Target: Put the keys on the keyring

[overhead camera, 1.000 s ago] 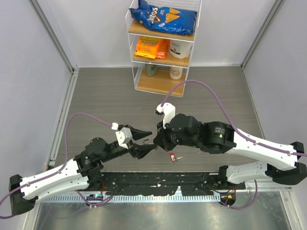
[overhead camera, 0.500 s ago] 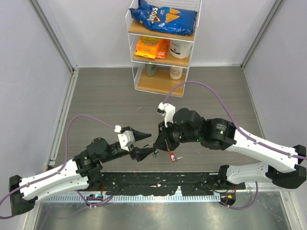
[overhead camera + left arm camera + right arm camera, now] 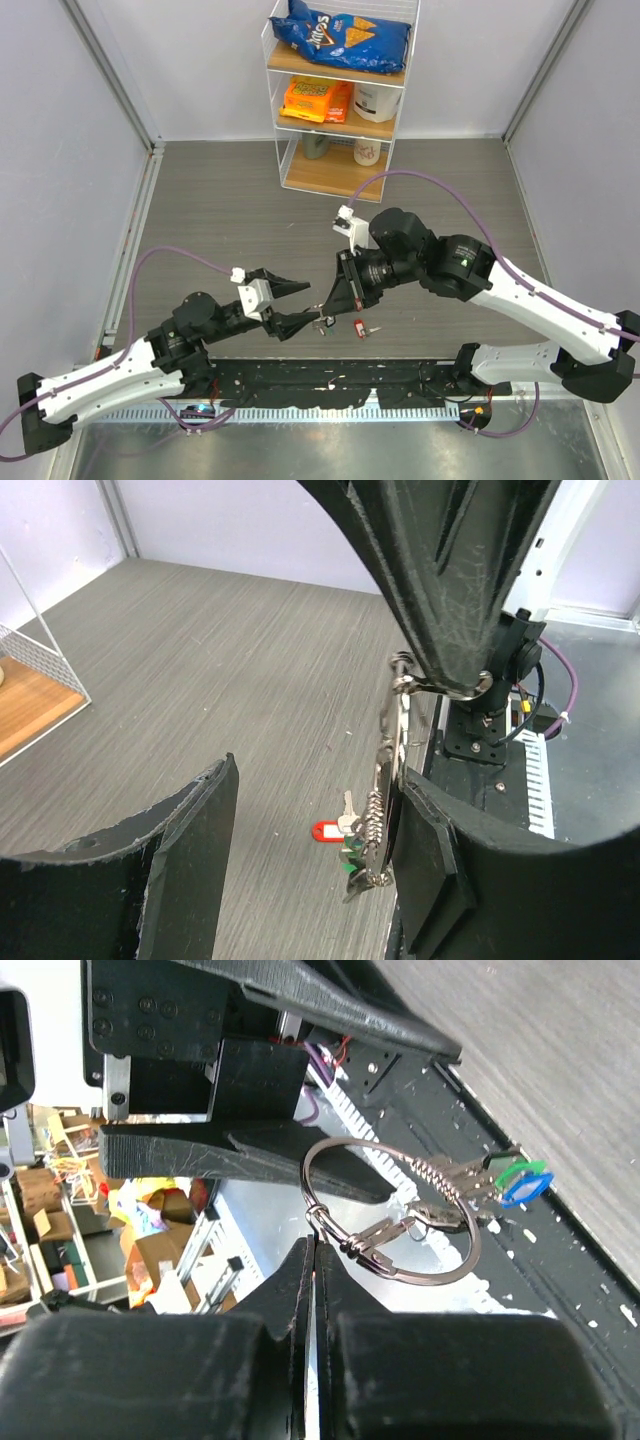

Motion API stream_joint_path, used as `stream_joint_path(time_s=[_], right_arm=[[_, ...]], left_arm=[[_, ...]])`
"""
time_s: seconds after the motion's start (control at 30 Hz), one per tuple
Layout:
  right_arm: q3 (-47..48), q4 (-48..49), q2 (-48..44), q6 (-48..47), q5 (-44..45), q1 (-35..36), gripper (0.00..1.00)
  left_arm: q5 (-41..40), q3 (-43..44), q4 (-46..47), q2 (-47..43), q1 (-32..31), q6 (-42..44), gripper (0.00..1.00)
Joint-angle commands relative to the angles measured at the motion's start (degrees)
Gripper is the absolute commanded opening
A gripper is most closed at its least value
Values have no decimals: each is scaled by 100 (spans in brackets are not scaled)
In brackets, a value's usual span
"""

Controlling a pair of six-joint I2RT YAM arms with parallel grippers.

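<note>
The keyring [image 3: 441,1278], a thin silver ring, hangs from my right gripper [image 3: 314,1248], which is shut on its rim. Keys with green and blue heads [image 3: 519,1183] dangle from it on a small clasp. In the top view the keyring [image 3: 321,317] hangs well above the table between the two arms. My left gripper [image 3: 318,776] stands open around it, and the ring [image 3: 390,748] is edge-on close to the right finger [image 3: 432,852]; I cannot tell whether they touch. A red-headed key [image 3: 327,831] lies loose on the table [image 3: 359,328].
A white wire shelf rack [image 3: 340,95] with snack bags and cups stands at the back centre. A black mounting strip [image 3: 330,382] runs along the near edge between the arm bases. Grey walls close in the left and right sides.
My left gripper has opened wider and drawn back slightly toward the lower left. The right arm has swung its wrist up and to the right, still pinching the keyring.
</note>
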Motion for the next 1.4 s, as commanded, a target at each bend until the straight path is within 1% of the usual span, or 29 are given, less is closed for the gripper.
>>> stream_joint_path(time_s=[0.0,0.23,0.37,0.63,0.8,1.1,1.37], right_arm=[[-116,327,-104,271,-505,-35,6],[-871,838,-148,675,-839,-105,6],[-1065,1075,-87,886,-936,-185,6],[-1136,1532,168,1159,-1278,-202,5],[-1136,1576,265,1212,-1411,-272,6],[-1092,1576,405,1229,-1560,-404,6],[-1084,1620,537,1212,-1692,-466,6]], left_arm=[[-22,-168,221,-23,-3,46,64],[-32,-274,371,109,-3,-42,64],[-101,-318,441,100,-3,-51,64],[-190,-485,749,161,-3,20,64],[38,-520,968,232,-56,72,63],[4,-801,1487,12,-232,169,63],[118,-1206,2348,-208,-364,239,61]])
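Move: The keyring hangs from the right hand's shut fingers, its middle about 3 cm below them, 1 cm forward and 1 cm left. The left hand's gap is some 4 cm left of the right hand, 3 cm forward and 3 cm lower. From the left hand, the keyring is about 3 cm right, 2 cm back and level; the red-tagged key lies on the table some 16 cm right, 4 cm forward and 20 cm below. The right hand keeps its shut grip on the keyring and carries it down about 5 cm, then roughly 2 cm left towards the left hand's back finger, rolling some 20 degrees about its own finger line so that its forward side dips. The left hand sinks with it by some 3.5 cm, most of that early, then eases back about 1 cm, fingers still parted and pointing right; the ring ends close by its back finger, and whether they touch can't be told. ##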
